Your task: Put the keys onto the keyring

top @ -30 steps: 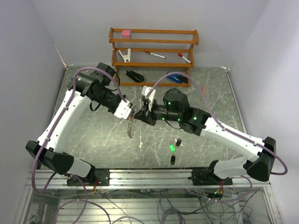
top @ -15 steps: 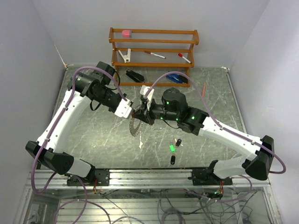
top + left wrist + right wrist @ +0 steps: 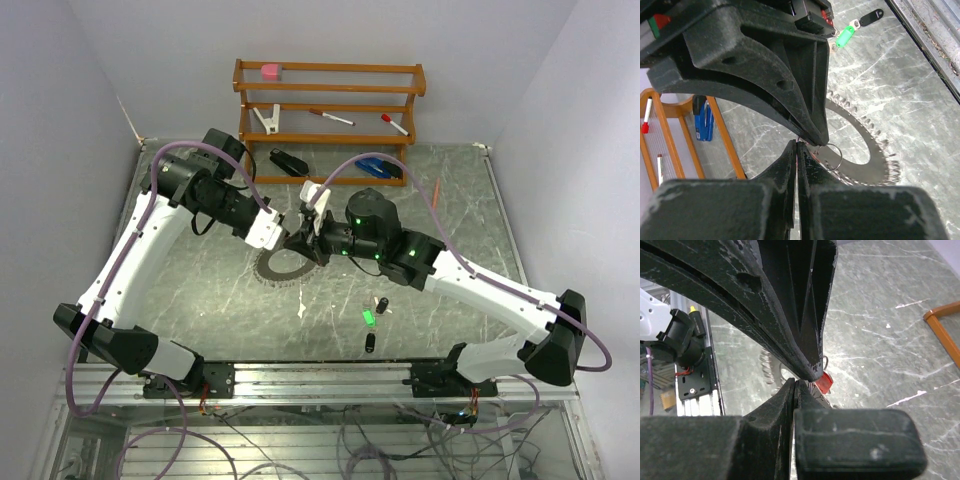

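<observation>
My left gripper (image 3: 288, 238) and right gripper (image 3: 302, 243) meet tip to tip above the table's middle. The keyring (image 3: 266, 274), a large grey jagged ring, spreads out tilted just below them. In the left wrist view my left gripper (image 3: 797, 145) is shut at the keyring's (image 3: 871, 150) edge, next to a small wire loop (image 3: 832, 155). My right gripper (image 3: 795, 383) is shut, with the red key (image 3: 823, 381) just beyond its tips; I cannot tell if it is pinched. A green key (image 3: 368, 317) and two black keys (image 3: 381, 303) (image 3: 369, 343) lie on the table.
A wooden rack (image 3: 330, 100) at the back holds markers, a clip and a pink item. A black stapler (image 3: 288, 162) and a blue object (image 3: 378, 168) lie before it. An orange pencil (image 3: 437, 188) is at the right. A metal rail (image 3: 320, 378) borders the near edge.
The keyring has swung from hanging edge-on to spreading out wide and flatter. The right jaws have closed a little further. Both grippers stayed together, shifting slightly.
</observation>
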Controlling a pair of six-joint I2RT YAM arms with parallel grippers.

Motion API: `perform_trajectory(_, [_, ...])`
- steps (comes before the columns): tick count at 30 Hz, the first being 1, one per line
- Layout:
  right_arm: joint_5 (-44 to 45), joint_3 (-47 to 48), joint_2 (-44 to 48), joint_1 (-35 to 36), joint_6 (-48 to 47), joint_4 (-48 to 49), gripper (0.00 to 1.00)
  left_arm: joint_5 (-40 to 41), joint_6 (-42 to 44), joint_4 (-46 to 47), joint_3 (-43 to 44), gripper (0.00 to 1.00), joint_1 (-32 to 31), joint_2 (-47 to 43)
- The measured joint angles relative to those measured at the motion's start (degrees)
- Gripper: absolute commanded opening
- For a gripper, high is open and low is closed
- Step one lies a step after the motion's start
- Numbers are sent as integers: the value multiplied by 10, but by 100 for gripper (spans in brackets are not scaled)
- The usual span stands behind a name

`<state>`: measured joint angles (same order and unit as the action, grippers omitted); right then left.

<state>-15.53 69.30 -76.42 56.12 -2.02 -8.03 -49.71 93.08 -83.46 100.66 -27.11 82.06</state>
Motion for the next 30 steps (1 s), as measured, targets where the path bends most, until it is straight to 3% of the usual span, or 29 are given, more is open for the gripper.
perform_trajectory(3, [12, -1, 7, 2, 0, 0, 2, 0, -2, 2, 0, 7, 0, 0])
perform_trajectory(6, [26, -2, 19, 2, 6, 0, 23, 0, -7, 9, 0, 7, 0, 0])
perform_trajectory(8, [31, -4, 29, 2, 8, 0, 28, 0, -11, 17, 0, 7, 0, 0])
perform_trajectory(26, [59, -8, 27, 1, 7, 12, 26, -3, -40, 21, 8, 7, -1, 0])
perform_trajectory(28, [58, -9, 27, 1, 7, 14, 22, -5, -42, 21, 8, 7, -1, 0])
perform_trajectory(30, [56, -12, 27, 1, 7, 18, 10, -8, -44, 21, 11, 7, -1, 0])
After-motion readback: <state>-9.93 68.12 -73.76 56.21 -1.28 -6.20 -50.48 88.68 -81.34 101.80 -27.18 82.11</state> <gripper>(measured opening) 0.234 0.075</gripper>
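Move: I already have the keyring pinched in my shut left fingers. It hangs as a broad loop, its middle about 6 cm below that hand and 3 cm back, straight below left-right. The red key tag sits just under those fingertips, about 1 cm ahead, 1 cm left and 2 cm down. From my shut right fingertips, the tag lies about 2 cm ahead, 3 cm left and 2 cm down; the keyring's middle is about 3 cm back, 2 cm left and 6 cm down. I open my right fingers about a quarter, letting go of the keyring beside my left fingertips, and lift that hand some 3 cm while backing 2 cm right and easing forward. Then I bring it about 1.5 cm down and a little left again, fingers still parted. My left hand keeps its pinch on the keyring, nearly still. ##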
